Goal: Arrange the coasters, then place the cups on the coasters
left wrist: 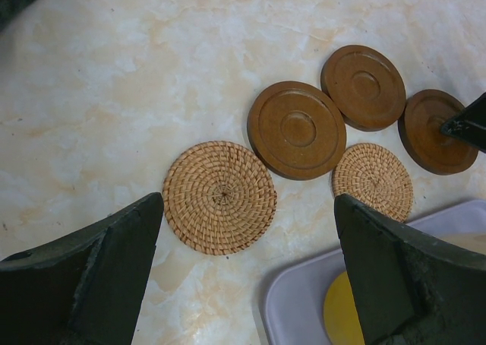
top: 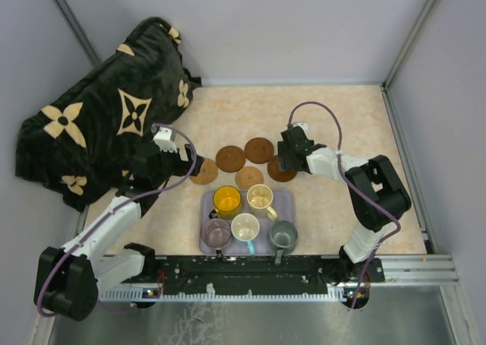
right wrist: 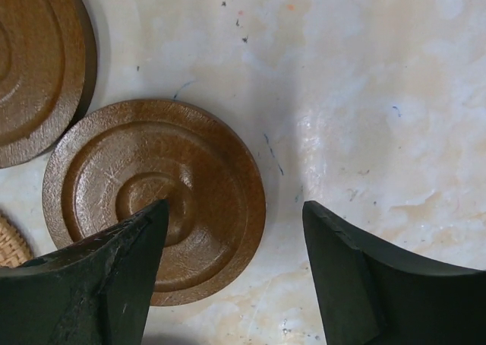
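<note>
Five coasters lie in a loose cluster behind the lavender tray [top: 285, 200]: woven ones [top: 203, 171] [top: 249, 178] and dark wooden ones [top: 230, 159] [top: 259, 150] [top: 281, 170]. On the tray stand five cups: yellow [top: 226, 200], cream [top: 260, 198], mauve [top: 216, 231], white with a blue handle [top: 245, 227] and grey-green [top: 283, 235]. My left gripper [left wrist: 249, 204] hangs open just short of the left woven coaster [left wrist: 219, 197], holding nothing. My right gripper [right wrist: 235, 206] is open over the rightmost dark coaster [right wrist: 152, 193], one finger above its centre, the other over bare table.
A dark blanket with beige flowers [top: 99, 125] is heaped at the back left, close behind the left arm. Grey walls enclose the marbled tabletop on three sides. A black rail [top: 266, 273] runs along the near edge just below the tray.
</note>
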Controlling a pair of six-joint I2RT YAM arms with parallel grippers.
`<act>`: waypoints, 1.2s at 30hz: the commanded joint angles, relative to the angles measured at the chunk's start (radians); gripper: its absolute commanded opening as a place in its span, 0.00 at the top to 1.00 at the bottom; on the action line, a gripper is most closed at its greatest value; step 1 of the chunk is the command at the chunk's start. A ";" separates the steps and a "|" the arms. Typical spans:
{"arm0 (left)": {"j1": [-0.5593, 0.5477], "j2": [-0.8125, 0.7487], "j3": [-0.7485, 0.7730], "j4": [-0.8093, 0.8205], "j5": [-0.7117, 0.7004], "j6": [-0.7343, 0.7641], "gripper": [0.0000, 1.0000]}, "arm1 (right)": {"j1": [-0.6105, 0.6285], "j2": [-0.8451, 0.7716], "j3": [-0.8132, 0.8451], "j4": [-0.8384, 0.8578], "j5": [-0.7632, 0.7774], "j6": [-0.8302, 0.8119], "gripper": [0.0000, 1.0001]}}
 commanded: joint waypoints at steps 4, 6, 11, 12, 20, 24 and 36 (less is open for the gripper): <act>-0.001 0.011 0.001 0.027 -0.002 -0.001 0.01 | 0.026 0.038 0.043 -0.004 0.025 0.004 0.32; -0.001 0.017 0.004 0.026 0.000 -0.001 0.01 | 0.026 0.043 0.047 -0.020 0.049 0.021 0.37; -0.001 0.021 0.010 0.026 0.004 0.003 0.00 | 0.026 0.053 0.053 -0.073 0.115 0.066 0.45; -0.001 0.022 0.010 0.027 0.006 0.003 0.01 | 0.026 0.056 0.054 -0.082 0.126 0.068 0.45; -0.001 0.023 0.010 0.019 0.004 0.003 0.01 | -0.016 0.068 0.061 -0.148 0.240 0.118 0.51; -0.001 0.017 0.008 0.013 -0.002 0.005 0.01 | -0.090 0.049 0.047 -0.139 0.216 0.136 0.54; -0.001 0.015 0.006 0.012 -0.008 0.006 0.01 | -0.236 0.070 0.082 -0.090 0.178 0.066 0.57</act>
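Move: The brown coaster under the right hand has its middle about 4 cm to the left, roughly level with the hand fore and aft, and 2 cm below. A second brown coaster lies some 12 cm left and 6 cm farther out, the small woven mat about 16 cm left and 4 cm back, the cream cup some 12 cm left and 10 cm back. From the left hand, the first coaster is about 29 cm right, 4 cm ahead and 14 cm down. The right hand sinks a little under 1 cm to the coaster's right edge and partly closes its fingers, the left one coming onto the coaster's face and the right one just outside its rim. It then drags the coaster about 10 cm to the robot's right and some 2 cm forward over the bare table, away from the second coaster, slowly at first and then faster, the wrist turning clockwise by about 20 degrees. ##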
